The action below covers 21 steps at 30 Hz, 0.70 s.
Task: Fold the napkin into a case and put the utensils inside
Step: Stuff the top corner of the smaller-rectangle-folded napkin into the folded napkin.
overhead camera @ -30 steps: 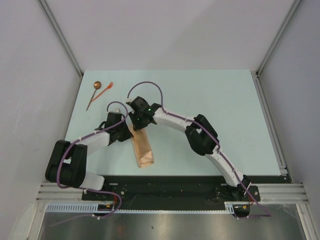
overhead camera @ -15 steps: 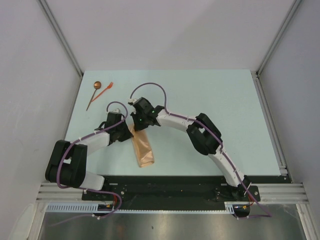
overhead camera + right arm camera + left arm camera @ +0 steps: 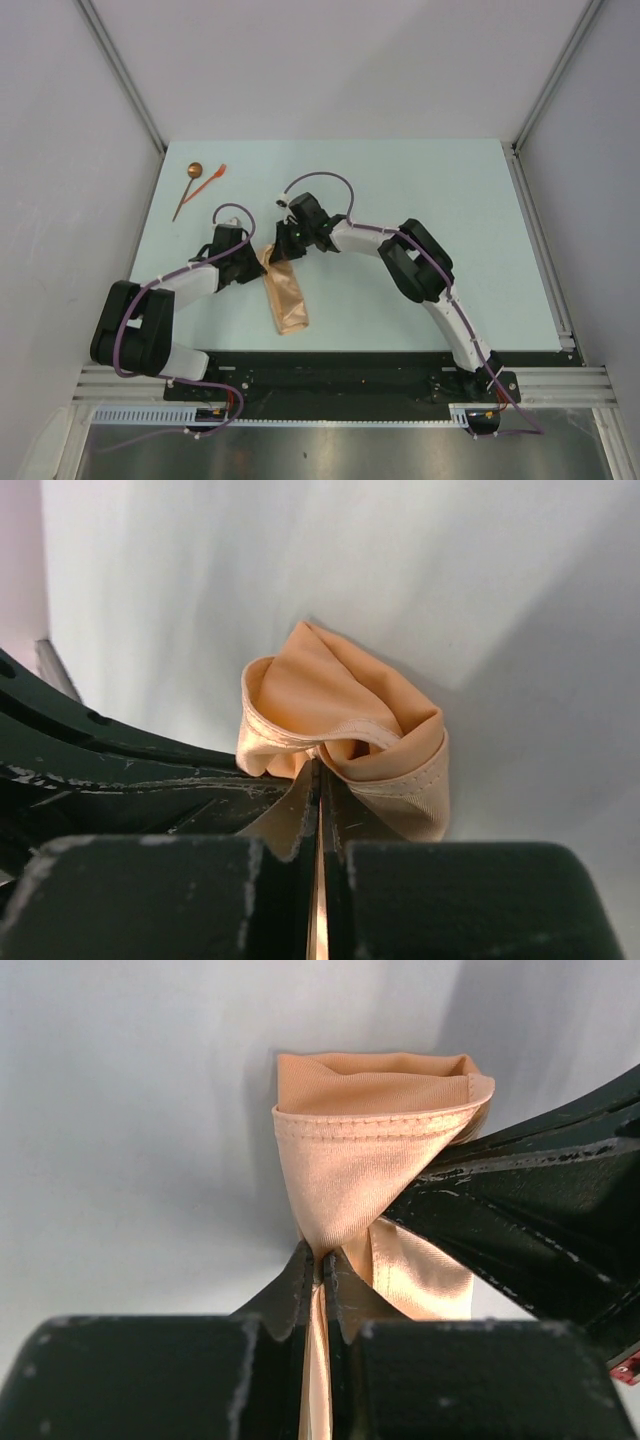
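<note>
The napkin lies folded as a narrow tan-orange case [image 3: 285, 298] near the table's front, its far end lifted open. My left gripper [image 3: 256, 260] is shut on the left lip of that mouth; the pinched cloth [image 3: 340, 1175] runs between its fingers [image 3: 300, 1280]. My right gripper [image 3: 283, 247] is shut on the opposite lip, the cloth [image 3: 330, 705] bunched just beyond its tips [image 3: 320, 780]. Both utensils, a dark-handled spoon [image 3: 188, 187] with a coppery bowl and an orange-red fork piece [image 3: 212, 178], lie at the far left, apart from the case.
The pale table [image 3: 440, 230] is bounded by grey walls on three sides. A black base rail [image 3: 340, 375] runs along the near edge under the arms.
The right gripper closed on the case's edge. The left gripper kept its hold and place.
</note>
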Tool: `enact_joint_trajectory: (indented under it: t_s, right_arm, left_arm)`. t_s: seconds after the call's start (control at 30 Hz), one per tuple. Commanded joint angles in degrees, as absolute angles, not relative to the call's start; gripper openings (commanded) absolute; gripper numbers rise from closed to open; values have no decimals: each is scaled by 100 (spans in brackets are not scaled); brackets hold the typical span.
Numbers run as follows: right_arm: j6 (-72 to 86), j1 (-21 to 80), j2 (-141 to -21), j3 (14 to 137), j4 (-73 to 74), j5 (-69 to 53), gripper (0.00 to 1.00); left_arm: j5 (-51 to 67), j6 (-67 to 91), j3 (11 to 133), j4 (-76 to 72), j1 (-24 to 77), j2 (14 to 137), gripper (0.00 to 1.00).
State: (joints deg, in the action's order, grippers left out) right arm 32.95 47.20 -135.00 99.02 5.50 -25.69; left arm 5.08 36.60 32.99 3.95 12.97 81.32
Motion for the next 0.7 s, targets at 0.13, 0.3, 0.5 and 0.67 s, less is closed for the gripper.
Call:
enact_joint_trajectory:
  t_s: [0.13, 0.3, 0.5, 0.67]
  right_arm:
    - [4201, 4650, -13473, 9844, -579, -3182, 0]
    - [4316, 4641, -13675, 9993, -615, -3041, 0]
    - [4202, 4623, -13746, 9844, -694, -2918, 0]
    - [4175, 4570, -13843, 9774, -791, -2918, 0]
  left_arm:
    - [641, 3762, 3094, 176, 1309, 8209, 6]
    - [703, 3762, 3076, 193, 1310, 8165, 6]
    - [931, 3779, 3252, 632, 1283, 7832, 30]
    - [984, 3674, 3725, 1370, 1196, 7225, 33]
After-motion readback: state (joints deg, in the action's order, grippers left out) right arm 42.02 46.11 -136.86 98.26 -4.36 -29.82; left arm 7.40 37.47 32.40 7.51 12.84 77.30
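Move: The folded napkin's top pocket is right at the shut fingertips of the right hand, its middle about 1 cm ahead and 1 cm below; from the left hand it lies roughly 3 cm ahead, 2 cm to the right and 1 cm higher. From the right hand, the napkin strip's middle is some 8 cm back, 3 cm right and 2 cm down, and its near end about 14 cm back, 4 cm right and 3 cm down. The napkin's top corner stays tucked around the right hand's shut fingertips as that hand rises about 2 cm and shifts leftward some 1.5 cm and slightly forward, then settles back down nearly 1 cm, rolling about 10 degrees. Late on, the left fingers open and release their pinch on the napkin's left edge, backing off towards its near end and rising about 1 cm. ##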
